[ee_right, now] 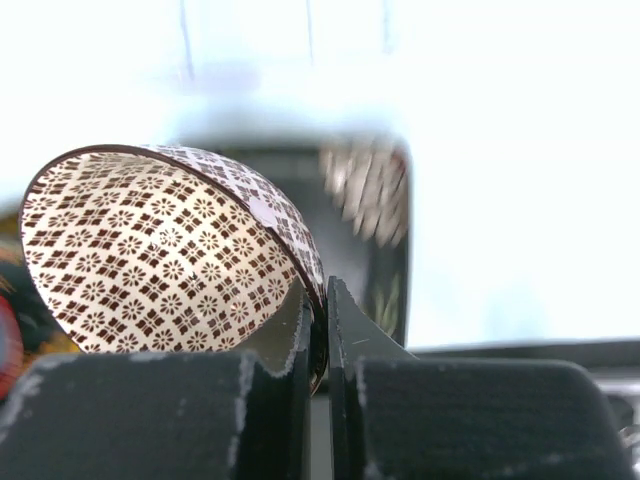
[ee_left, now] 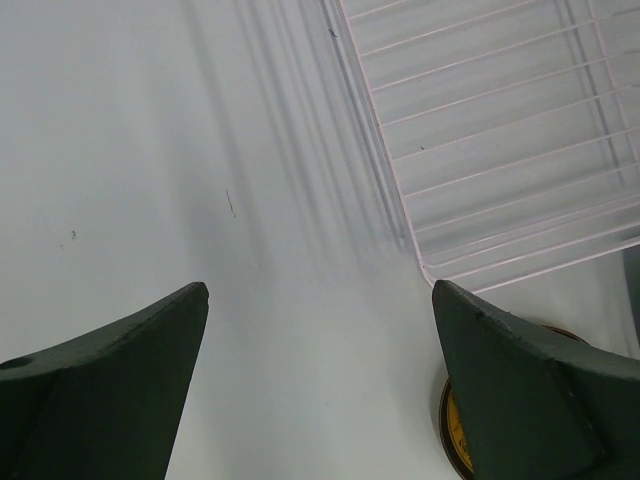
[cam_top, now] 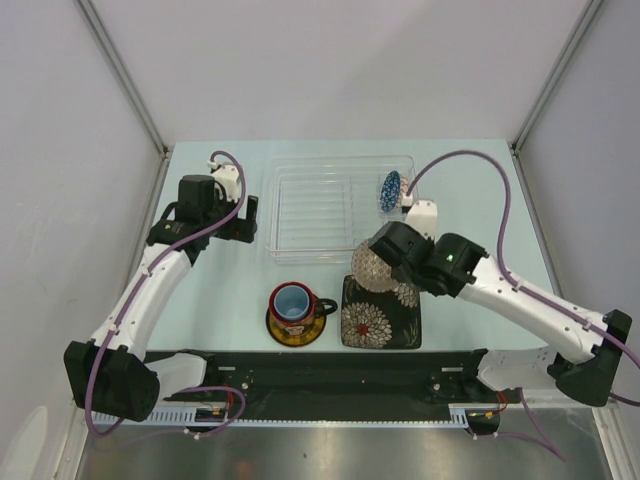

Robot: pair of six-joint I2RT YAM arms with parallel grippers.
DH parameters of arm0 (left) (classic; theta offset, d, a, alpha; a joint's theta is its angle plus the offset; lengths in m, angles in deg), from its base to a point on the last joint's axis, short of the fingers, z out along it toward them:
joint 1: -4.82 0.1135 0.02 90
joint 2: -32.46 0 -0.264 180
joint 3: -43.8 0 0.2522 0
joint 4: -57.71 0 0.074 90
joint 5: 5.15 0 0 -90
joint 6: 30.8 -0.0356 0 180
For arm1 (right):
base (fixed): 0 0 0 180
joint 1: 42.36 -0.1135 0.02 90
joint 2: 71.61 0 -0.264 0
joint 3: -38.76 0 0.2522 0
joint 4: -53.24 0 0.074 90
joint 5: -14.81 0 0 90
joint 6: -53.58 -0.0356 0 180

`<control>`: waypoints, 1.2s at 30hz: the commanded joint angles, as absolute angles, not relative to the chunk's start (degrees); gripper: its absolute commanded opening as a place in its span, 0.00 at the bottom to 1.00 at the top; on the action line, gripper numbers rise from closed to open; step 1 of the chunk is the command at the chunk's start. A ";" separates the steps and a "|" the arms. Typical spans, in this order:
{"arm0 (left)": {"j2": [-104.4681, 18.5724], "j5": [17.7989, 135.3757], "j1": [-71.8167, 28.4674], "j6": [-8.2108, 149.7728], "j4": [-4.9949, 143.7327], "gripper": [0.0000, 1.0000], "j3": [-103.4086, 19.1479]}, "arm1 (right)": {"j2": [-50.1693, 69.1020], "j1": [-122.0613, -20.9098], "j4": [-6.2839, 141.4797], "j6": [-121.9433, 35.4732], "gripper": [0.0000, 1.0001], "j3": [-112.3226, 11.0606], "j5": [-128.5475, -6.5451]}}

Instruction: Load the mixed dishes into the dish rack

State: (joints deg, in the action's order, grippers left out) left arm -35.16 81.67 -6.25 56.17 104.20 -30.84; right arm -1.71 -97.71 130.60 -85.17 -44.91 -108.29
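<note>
My right gripper (cam_top: 380,262) (ee_right: 318,285) is shut on the rim of a small brown-and-white patterned bowl (cam_top: 368,266) (ee_right: 165,250). It holds the bowl tilted above the far edge of the square black white-flowered plate (cam_top: 380,320) (ee_right: 375,215). A red mug (cam_top: 295,303), blue inside, stands on the round yellow-and-dark saucer (cam_top: 296,330) (ee_left: 455,430). The see-through dish rack (cam_top: 310,205) (ee_left: 500,150) holds a small blue-patterned bowl (cam_top: 390,190) on edge at its right side. My left gripper (cam_top: 250,218) (ee_left: 320,290) is open over bare table, left of the rack.
The rack's ribbed floor is bare left of the blue bowl. Grey walls close in the table on the left, back and right. The black base rail (cam_top: 330,375) runs along the near edge, close in front of the saucer and the plate.
</note>
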 commanded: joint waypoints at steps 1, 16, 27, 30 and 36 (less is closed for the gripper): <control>-33.81 81.68 -5.90 56.92 103.20 0.99 -31.92 | 3.33 -98.52 140.03 -80.46 0.00 -59.16 -129.82; -32.14 82.04 -5.90 56.83 103.64 1.00 -30.70 | 35.26 -93.34 154.10 -77.29 0.00 -76.96 -163.00; -32.58 81.16 -5.90 57.18 103.29 1.00 -30.61 | 34.38 -90.44 152.61 -78.52 0.00 -71.24 -160.27; -32.14 81.33 -5.81 57.09 103.38 1.00 -30.52 | 35.08 -89.74 151.82 -78.87 0.00 -69.75 -159.56; -31.97 81.16 -5.90 56.92 103.46 1.00 -30.34 | 38.59 -88.33 151.82 -80.19 0.00 -70.00 -159.04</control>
State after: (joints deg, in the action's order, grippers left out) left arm -33.74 81.65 -6.22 56.22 104.20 -30.38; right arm 37.48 -89.36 144.39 -77.19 -68.75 -154.39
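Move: The right hand already holds the brown-patterned bowl by its rim. The rack's right end, where it is headed, lies about 16 cm ahead, level sideways and some 13 cm below. The blue bowl standing there is roughly 20 cm ahead, 1 cm left and 11 cm below. The square plate is about 6 cm back, 4 cm left and 17 cm below. From the left hand, the rack's right end is some 30 cm right, 4 cm ahead and 13 cm below. Right hand arcs the held bowl up, 14 cm forward and rightward over the rack, rolling left-side-down 55 degrees. ##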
